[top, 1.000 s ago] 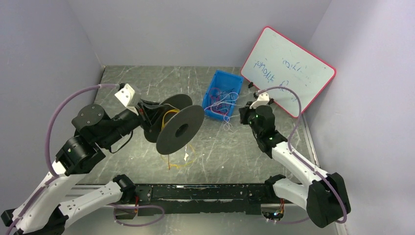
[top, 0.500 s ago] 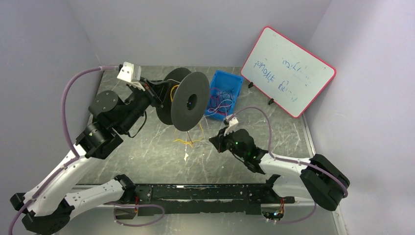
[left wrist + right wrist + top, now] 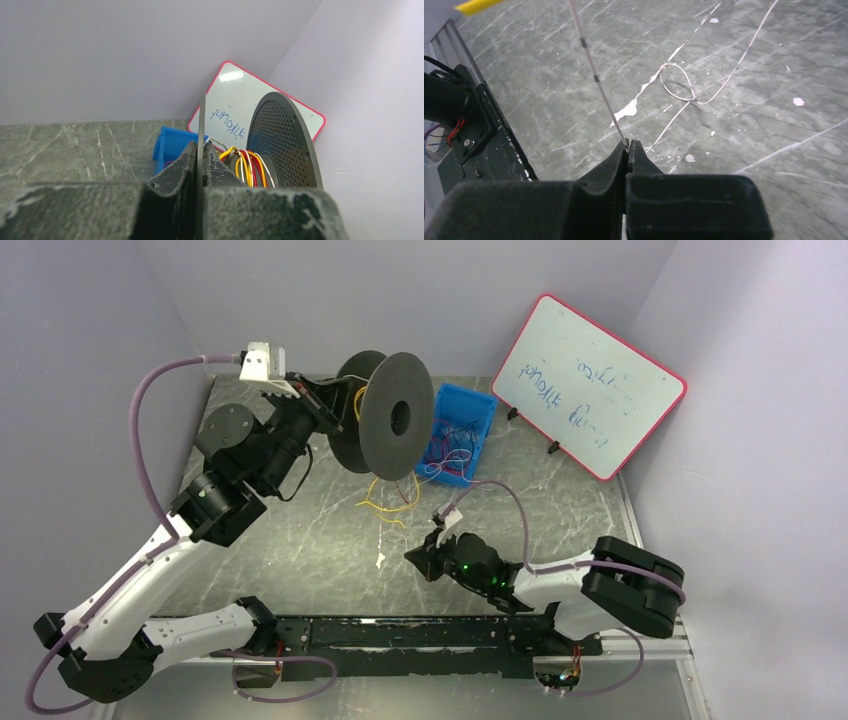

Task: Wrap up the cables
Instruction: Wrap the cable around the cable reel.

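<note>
A black spool (image 3: 400,415) hangs in the air to the left of the blue bin, its near flange (image 3: 201,115) pinched edge-on in my shut left gripper (image 3: 201,147) (image 3: 335,400). Red, yellow and white cables (image 3: 247,167) are wound on its core, beside the perforated far flange (image 3: 285,140). Loose yellow cables (image 3: 380,505) dangle from the spool to the table. More cables (image 3: 450,445) lie in the bin. My right gripper (image 3: 629,145) (image 3: 415,562) is low over the table near the front, shut on a thin white cable (image 3: 594,75) that runs up and away; a loop of cable (image 3: 679,82) rests on the table.
The blue bin (image 3: 478,410) stands at the back centre. A red-framed whiteboard (image 3: 585,385) leans against the right wall. A black rail (image 3: 420,635) runs along the near edge, close to the right gripper. The table is scratched grey stone (image 3: 300,540).
The left arm has raised the spool and carried it back toward the bin. The right gripper has come from the bin to the front of the table, drawing a white cable with it.
</note>
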`<state>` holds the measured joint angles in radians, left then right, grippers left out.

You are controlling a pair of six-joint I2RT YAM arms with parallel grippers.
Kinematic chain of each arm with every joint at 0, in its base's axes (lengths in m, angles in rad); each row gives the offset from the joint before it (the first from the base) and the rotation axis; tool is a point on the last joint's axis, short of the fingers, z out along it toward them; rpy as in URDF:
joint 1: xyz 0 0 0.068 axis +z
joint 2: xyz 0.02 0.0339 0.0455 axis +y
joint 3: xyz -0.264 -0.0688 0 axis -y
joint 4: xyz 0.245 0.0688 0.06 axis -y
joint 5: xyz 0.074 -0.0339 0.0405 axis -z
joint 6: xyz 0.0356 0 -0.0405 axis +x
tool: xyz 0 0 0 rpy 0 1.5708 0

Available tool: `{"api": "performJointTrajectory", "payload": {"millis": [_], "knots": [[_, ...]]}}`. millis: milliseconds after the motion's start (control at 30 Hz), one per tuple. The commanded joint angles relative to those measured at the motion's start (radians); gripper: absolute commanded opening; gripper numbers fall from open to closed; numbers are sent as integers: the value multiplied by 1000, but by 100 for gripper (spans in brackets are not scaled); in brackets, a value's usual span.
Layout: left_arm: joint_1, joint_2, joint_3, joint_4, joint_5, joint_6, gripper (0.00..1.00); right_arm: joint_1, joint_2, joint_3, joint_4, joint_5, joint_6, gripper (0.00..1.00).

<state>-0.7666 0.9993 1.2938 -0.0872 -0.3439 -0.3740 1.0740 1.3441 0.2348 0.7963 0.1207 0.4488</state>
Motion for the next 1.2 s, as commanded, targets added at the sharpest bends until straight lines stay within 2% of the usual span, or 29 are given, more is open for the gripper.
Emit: {"api": "performJointTrajectory", "payload": {"millis": [0, 200, 533, 1000, 1167], "knots": [[6, 21, 84, 175, -36, -59, 7, 53, 68, -2, 92, 88, 31, 0], [6, 53, 132, 161, 23, -107, 7, 59, 148, 26, 137, 166, 23, 0], [6, 55, 132, 166, 49, -150, 7, 62, 323, 53, 299, 124, 50, 0], [6, 99, 101, 224, 33, -152, 7, 185, 418, 130, 339, 138, 61, 0], [6, 117, 91, 248, 36, -156, 7, 226, 402, 167, 287, 173, 66, 0]]}}
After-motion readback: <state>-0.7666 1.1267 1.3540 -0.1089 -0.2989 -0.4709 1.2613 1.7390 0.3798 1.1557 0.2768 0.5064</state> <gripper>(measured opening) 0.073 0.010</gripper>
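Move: The right hand, low and pinching the white cable, has the raised reel's middle about 15 cm ahead, 4 cm left and 40 cm above. The yellow wire ends dangle some 8 cm ahead of that hand, 3 cm left and 17 cm up; the blue bin sits 30 cm ahead, 9 cm right and slightly lower. The left hand grips the reel's left flange, the reel's middle lying roughly 4 cm ahead, 6 cm right and 1 cm below. Right hand draws its pinched cable about 8 cm left, well below the reel, while left carries reel right. ##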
